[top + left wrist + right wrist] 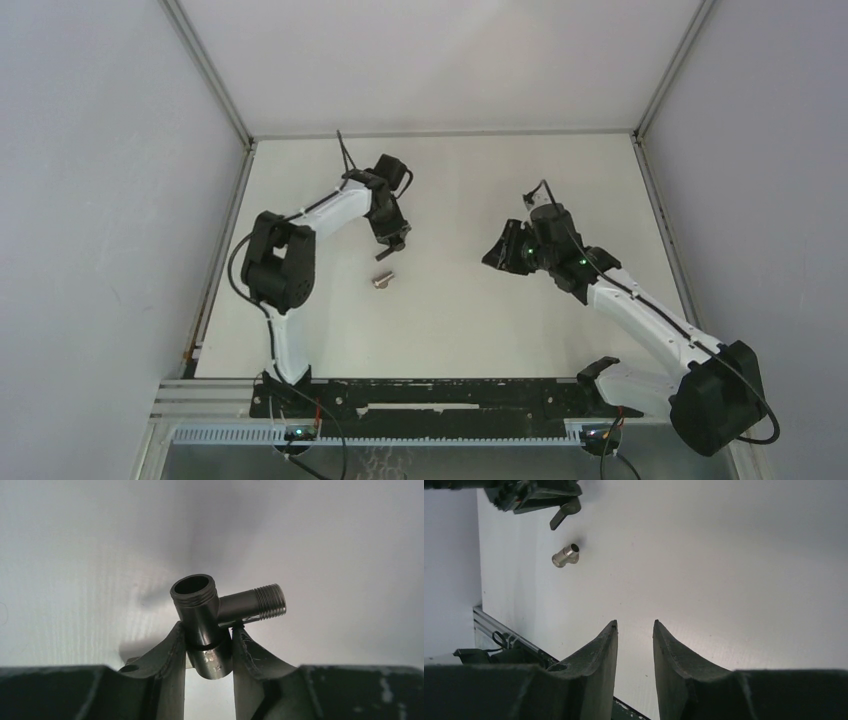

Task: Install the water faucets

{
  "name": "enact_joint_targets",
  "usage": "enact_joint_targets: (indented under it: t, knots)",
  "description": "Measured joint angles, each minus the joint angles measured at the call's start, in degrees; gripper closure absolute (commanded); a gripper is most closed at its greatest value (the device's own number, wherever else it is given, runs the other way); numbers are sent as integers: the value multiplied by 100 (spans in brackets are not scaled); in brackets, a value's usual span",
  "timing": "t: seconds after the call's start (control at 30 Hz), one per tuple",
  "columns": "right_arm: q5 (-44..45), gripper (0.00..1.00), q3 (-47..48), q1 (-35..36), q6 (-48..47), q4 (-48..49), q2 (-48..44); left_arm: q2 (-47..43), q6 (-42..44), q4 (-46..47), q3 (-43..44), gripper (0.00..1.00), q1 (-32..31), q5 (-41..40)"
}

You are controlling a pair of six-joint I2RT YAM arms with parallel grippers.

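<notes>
My left gripper [207, 631] is shut on a dark grey-brown T-shaped tap piece [200, 611], with both fingers pressing on its body. Its open threaded mouth points up and a threaded side arm [260, 604] sticks out to the right. In the top view this gripper [393, 240] hangs over the left middle of the table. A small silvery-grey fitting [383, 279] lies on the table just in front of it, also seen in the right wrist view [566, 555]. My right gripper [635, 625] is open with nothing between its fingers, and hovers right of centre [497, 258].
The white table [450, 330] is boxed in by grey walls on the left [100, 200], right [760, 150] and back. A black and aluminium rail [430, 400] carrying both arm bases runs along the near edge.
</notes>
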Motion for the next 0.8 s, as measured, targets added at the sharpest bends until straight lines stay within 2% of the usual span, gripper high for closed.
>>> enact_joint_targets:
  t: [0.03, 0.1, 0.27, 0.4, 0.53, 0.8]
  knots:
    - [-72, 51, -7, -103, 63, 4, -28, -160, 101, 72, -28, 100, -9, 129]
    - [-232, 41, -44, -306, 258, 20, -125, -660, 297, 389, -245, 100, -22, 448]
    - [-721, 37, -146, -651, 824, 249, -466, -2199, 686, 1390, -1049, 100, -87, 1486]
    - [-1141, 35, -144, -758, 1346, 680, -562, -2916, 1128, 2065, -1491, 100, -293, 2159]
    - [-1499, 33, -144, -774, 1790, 1099, -446, -3010, 1670, 2332, -1720, 100, -647, 2603]
    - [-1644, 29, -144, -772, 2247, 1419, -289, -3023, 2597, 2345, -1864, 100, -1316, 2905]
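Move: My left hand already holds the dark faucet, just clear of the table. It is bound for my right gripper, about 20 cm to the left hand's right, some 11 cm nearer my bases and 10 cm higher. The silver tee fitting lies on the table about 8 cm back and 2 cm left of my left hand, 3 cm below. From my right hand, the faucet is about 11 cm ahead, 20 cm left and 10 cm down. I raise the dark faucet about 15 cm with my left hand, carrying it right and back towards my right gripper and levelling off halfway; I keep my grip, turn the wrist clockwise and swing the fingers from straight down to rightward. My right hand rises some 7 cm, tips its fingers up nearly level towards the faucet and opens wide, not yet touching. ##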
